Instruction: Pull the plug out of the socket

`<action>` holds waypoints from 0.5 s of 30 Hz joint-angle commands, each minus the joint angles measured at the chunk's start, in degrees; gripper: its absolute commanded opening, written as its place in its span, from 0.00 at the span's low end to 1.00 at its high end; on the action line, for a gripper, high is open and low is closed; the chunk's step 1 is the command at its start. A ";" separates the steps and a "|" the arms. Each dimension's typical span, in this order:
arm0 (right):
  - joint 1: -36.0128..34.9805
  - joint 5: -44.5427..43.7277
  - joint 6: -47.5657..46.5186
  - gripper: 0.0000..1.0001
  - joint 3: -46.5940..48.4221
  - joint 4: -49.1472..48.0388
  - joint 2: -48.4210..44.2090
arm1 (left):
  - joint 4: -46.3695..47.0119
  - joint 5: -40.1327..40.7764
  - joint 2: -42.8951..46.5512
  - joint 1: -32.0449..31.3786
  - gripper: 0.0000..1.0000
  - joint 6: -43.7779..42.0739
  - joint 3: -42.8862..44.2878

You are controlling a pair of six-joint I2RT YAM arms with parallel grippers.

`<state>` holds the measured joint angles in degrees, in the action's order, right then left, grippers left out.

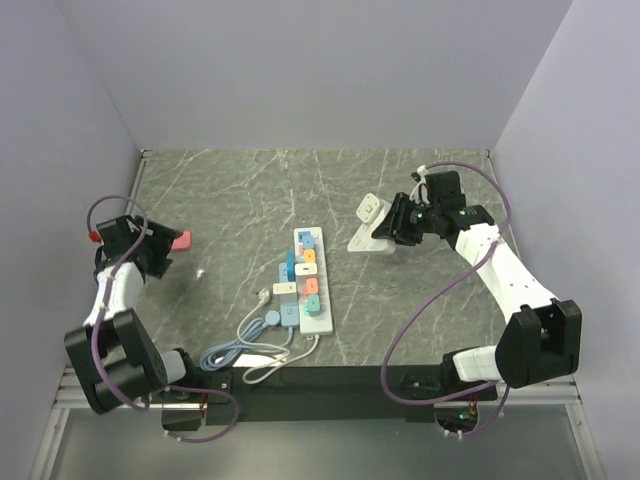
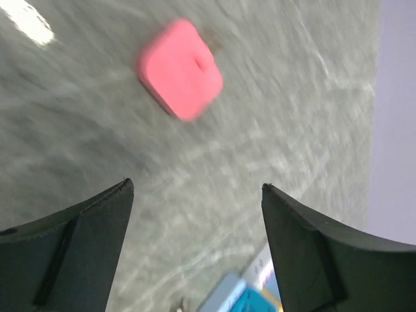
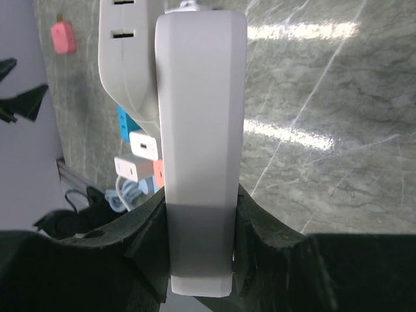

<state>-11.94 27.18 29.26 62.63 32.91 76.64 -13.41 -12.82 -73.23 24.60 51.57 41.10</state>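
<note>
The socket (image 1: 312, 285), a long white strip with several coloured plugs in it, lies at mid-table. One corner of it shows low in the left wrist view (image 2: 242, 296). A pink plug (image 1: 181, 240) lies loose on the table at the far left, apart from the strip. My left gripper (image 1: 158, 250) hovers just short of that plug (image 2: 181, 68), open, with nothing between its fingers (image 2: 84, 240). My right gripper (image 1: 393, 228) is shut on a white outlet block (image 3: 201, 130), tipped up off the table. Beside the block is a white piece with slot pairs (image 3: 127, 58).
Coiled blue and white cords (image 1: 255, 345) lie in front of the strip, near the black base rail (image 1: 320, 385). Grey walls close in the left, back and right sides of the marble tabletop (image 1: 240, 200).
</note>
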 commanded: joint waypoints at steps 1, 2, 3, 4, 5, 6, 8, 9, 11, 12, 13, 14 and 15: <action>0.43 6.81 -5.16 0.00 2.76 -0.13 0.96 | 5.10 -11.66 6.95 -3.39 0.84 -4.63 -2.42; 0.34 9.01 -6.65 0.00 3.19 0.92 2.79 | 7.41 -16.14 7.66 -4.98 0.84 -5.16 -2.60; 0.34 13.73 -8.23 0.00 4.33 3.54 3.68 | 9.87 -22.88 7.58 -6.91 0.84 -6.64 -2.52; 0.08 14.82 -11.03 0.00 4.78 4.79 4.47 | 11.72 -25.04 7.23 -11.55 0.83 -7.79 -0.95; -0.01 15.53 -12.02 0.00 5.04 5.58 5.09 | 12.44 -26.28 6.70 -14.03 0.84 -10.76 0.20; -0.18 16.23 -14.12 0.00 5.83 7.50 5.10 | 12.96 -30.38 5.22 -16.49 0.84 -12.27 1.42; -0.62 16.33 -15.01 0.00 6.36 8.58 5.10 | 16.29 -34.53 3.11 -22.12 0.84 -14.99 5.20; -0.80 17.37 -15.10 0.00 6.36 8.67 4.92 | 17.01 -38.47 0.75 -23.62 0.84 -15.79 7.91; -1.58 18.87 -15.54 0.00 6.36 8.93 5.01 | 18.50 -41.13 -1.90 -27.66 0.84 -16.85 10.74; -2.11 19.83 -16.41 0.00 6.71 9.71 5.01 | 18.85 -41.93 -4.70 -28.63 0.84 -17.64 13.36; -2.64 21.06 -16.86 0.00 6.80 9.98 5.10 | 19.29 -44.02 -6.29 -30.64 0.84 -17.99 14.78; -4.30 21.51 -17.21 0.00 6.98 10.51 5.01 | 20.34 -45.18 -7.79 -31.53 0.84 -17.91 16.19; -5.18 21.69 -18.08 0.00 7.15 10.86 4.92 | 20.87 -46.32 -10.85 -32.67 0.84 -17.82 18.90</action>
<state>-14.11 43.03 14.85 66.26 42.35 82.96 2.22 -50.35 -79.72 -5.58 37.06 54.41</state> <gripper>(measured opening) 0.421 0.838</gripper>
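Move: The white plug still in the triangular socket is the left hand's goal: about 54 cm to its right, 5 cm ahead and 8 cm higher. The freed red plug lies 7 cm ahead of the left hand, 2 cm right, 8 cm below. From the right hand, gripping the socket, the white plug is about 4 cm left and 5 cm ahead; the power strip is some 20 cm left, 1 cm back, 17 cm below. Open left hand sweeps about 25 cm right, rising towards white plug; right hand draws socket back-left 5 cm. ##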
